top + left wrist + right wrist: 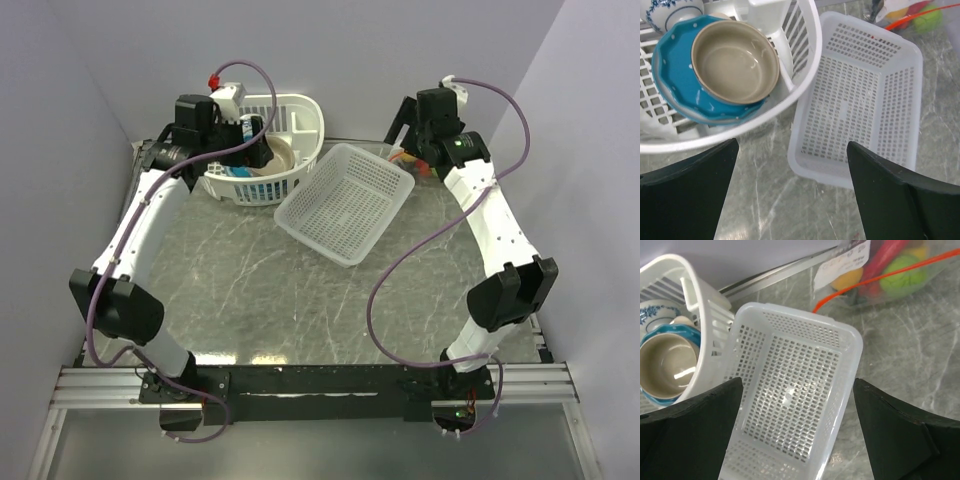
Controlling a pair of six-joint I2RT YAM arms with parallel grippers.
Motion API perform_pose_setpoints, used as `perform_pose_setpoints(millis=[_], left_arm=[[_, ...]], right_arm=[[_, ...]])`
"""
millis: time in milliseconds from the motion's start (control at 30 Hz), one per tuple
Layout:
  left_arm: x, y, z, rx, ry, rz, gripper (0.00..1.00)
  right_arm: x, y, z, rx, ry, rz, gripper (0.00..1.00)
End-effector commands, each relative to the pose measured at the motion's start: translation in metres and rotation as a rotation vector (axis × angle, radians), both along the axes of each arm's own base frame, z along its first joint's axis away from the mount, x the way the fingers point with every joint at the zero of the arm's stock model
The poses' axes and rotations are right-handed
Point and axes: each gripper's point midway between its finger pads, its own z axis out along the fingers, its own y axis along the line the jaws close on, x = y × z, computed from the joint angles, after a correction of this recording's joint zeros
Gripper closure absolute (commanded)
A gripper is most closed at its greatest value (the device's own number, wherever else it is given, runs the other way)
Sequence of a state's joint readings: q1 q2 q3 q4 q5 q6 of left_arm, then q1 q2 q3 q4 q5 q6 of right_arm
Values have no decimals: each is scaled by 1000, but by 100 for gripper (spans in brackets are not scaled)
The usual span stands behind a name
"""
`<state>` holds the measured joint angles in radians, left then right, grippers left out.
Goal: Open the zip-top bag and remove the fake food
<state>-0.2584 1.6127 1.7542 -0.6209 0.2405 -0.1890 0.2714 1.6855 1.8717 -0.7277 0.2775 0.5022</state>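
Observation:
The zip-top bag (890, 285) lies at the back of the table against the wall, clear with an orange-red zip strip (875, 279). Inside it I see fake food: a yellow-orange fruit (847, 278), a green lime (903, 275) and a red chili (885, 257). The bag also shows in the left wrist view (910, 15) and, partly hidden by the right arm, in the top view (404, 157). My right gripper (798, 385) is open and empty, above and in front of the bag. My left gripper (792, 150) is open and empty, over the table beside the baskets.
A rectangular white mesh basket (345, 200) sits mid-table, just left of the bag. A round white basket (300, 115) at the back left holds a beige bowl (735, 60) in a blue bowl (675, 75) and a blue-patterned cup (655, 312). Walls enclose three sides.

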Motion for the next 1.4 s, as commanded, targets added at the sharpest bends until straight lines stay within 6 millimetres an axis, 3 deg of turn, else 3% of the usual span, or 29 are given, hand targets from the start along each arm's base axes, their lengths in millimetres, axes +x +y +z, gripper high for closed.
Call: perform_pose_setpoints(millis=[0, 33, 67, 133, 167, 200, 267, 333, 433, 467, 533, 567, 633, 667, 700, 800, 867, 1067, 1133, 1200, 1267, 1300, 1367], left_arm=[[31, -5, -27, 16, -19, 9, 3], [39, -5, -46, 29, 12, 17, 3], [46, -5, -52, 36, 4, 31, 3], [53, -7, -76, 51, 42, 36, 3], [54, -13, -82, 63, 40, 28, 3], [59, -13, -85, 78, 15, 43, 3], [57, -20, -101, 113, 12, 29, 3], [58, -24, -115, 130, 17, 20, 3], [60, -32, -134, 143, 39, 2, 3], [60, -34, -138, 141, 44, -3, 3], [62, -37, -146, 134, 50, -10, 3], [62, -38, -147, 129, 54, -12, 3], [59, -42, -147, 117, 73, -29, 3], [55, -44, -145, 106, 77, -39, 3], [51, -45, -146, 102, 87, -48, 3], [35, -46, -130, 85, 64, -77, 3], [24, -46, -106, 67, 29, -95, 3], [-2, -41, -32, 28, -95, -122, 3], [-14, -41, -18, 10, -123, -142, 3], [-24, -45, -30, 12, -83, -170, 3], [-32, -51, -49, 32, -49, -194, 3], [-37, -50, -72, 55, -8, -191, 3], [-38, -52, -94, 88, 8, -181, 3]], right_arm=[[17, -33, 40, -17, -86, -129, 0], [21, -37, 32, 5, -50, -139, 0], [30, -55, 38, 73, -65, -197, 0], [48, -62, 4, 164, 22, -248, 0], [55, -68, 4, 185, 23, -264, 0], [65, -76, -16, 175, 62, -294, 0], [70, -86, -31, 147, 80, -337, 0], [78, -88, -52, 144, 86, -336, 0], [91, -90, -59, 182, 30, -324, 0], [92, -92, -74, 183, 51, -325, 0], [103, -93, -75, 197, 33, -309, 0], [110, -95, -89, 190, 58, -316, 0], [118, -98, -87, 170, 51, -324, 0], [124, -100, -100, 159, 69, -327, 0], [129, -102, -99, 158, 58, -325, 0], [141, -112, -107, 160, 33, -340, 0], [144, -114, -118, 159, 35, -343, 2], [154, -130, -141, 168, 31, -364, 25], [155, -129, -146, 171, 32, -362, 44], [157, -128, -144, 177, 17, -356, 62], [158, -129, -144, 178, 13, -354, 71], [158, -129, -142, 178, 10, -355, 79], [157, -128, -135, 176, -2, -352, 87]])
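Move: The bag's orange zip strip, at its left part, lies some 15 cm ahead of the right hand, 13 cm to its right and 16 cm below; the fake food is about 4 cm beyond that spot and a little farther right. The empty tray lies about 3 cm ahead of the right hand, 6 cm to its left and 20 cm down. From the left hand the strip is roughly 18 cm ahead and 39 cm right; the bowl in the basket is about 14 cm ahead, 1 cm right, the tray 4 cm ahead, 20 cm right. The wide-open right hand lifts slightly as it swings forward and right off the tray, drops to end some 15 cm lower while turning about 20 degrees clockwise, then eases forward to the orange strip and closes most of the way, pinching its left part. The open left hand dips about 14 cm, forward and a little right, pauses low, then climbs back up and draws back, ending slightly right of its start. ##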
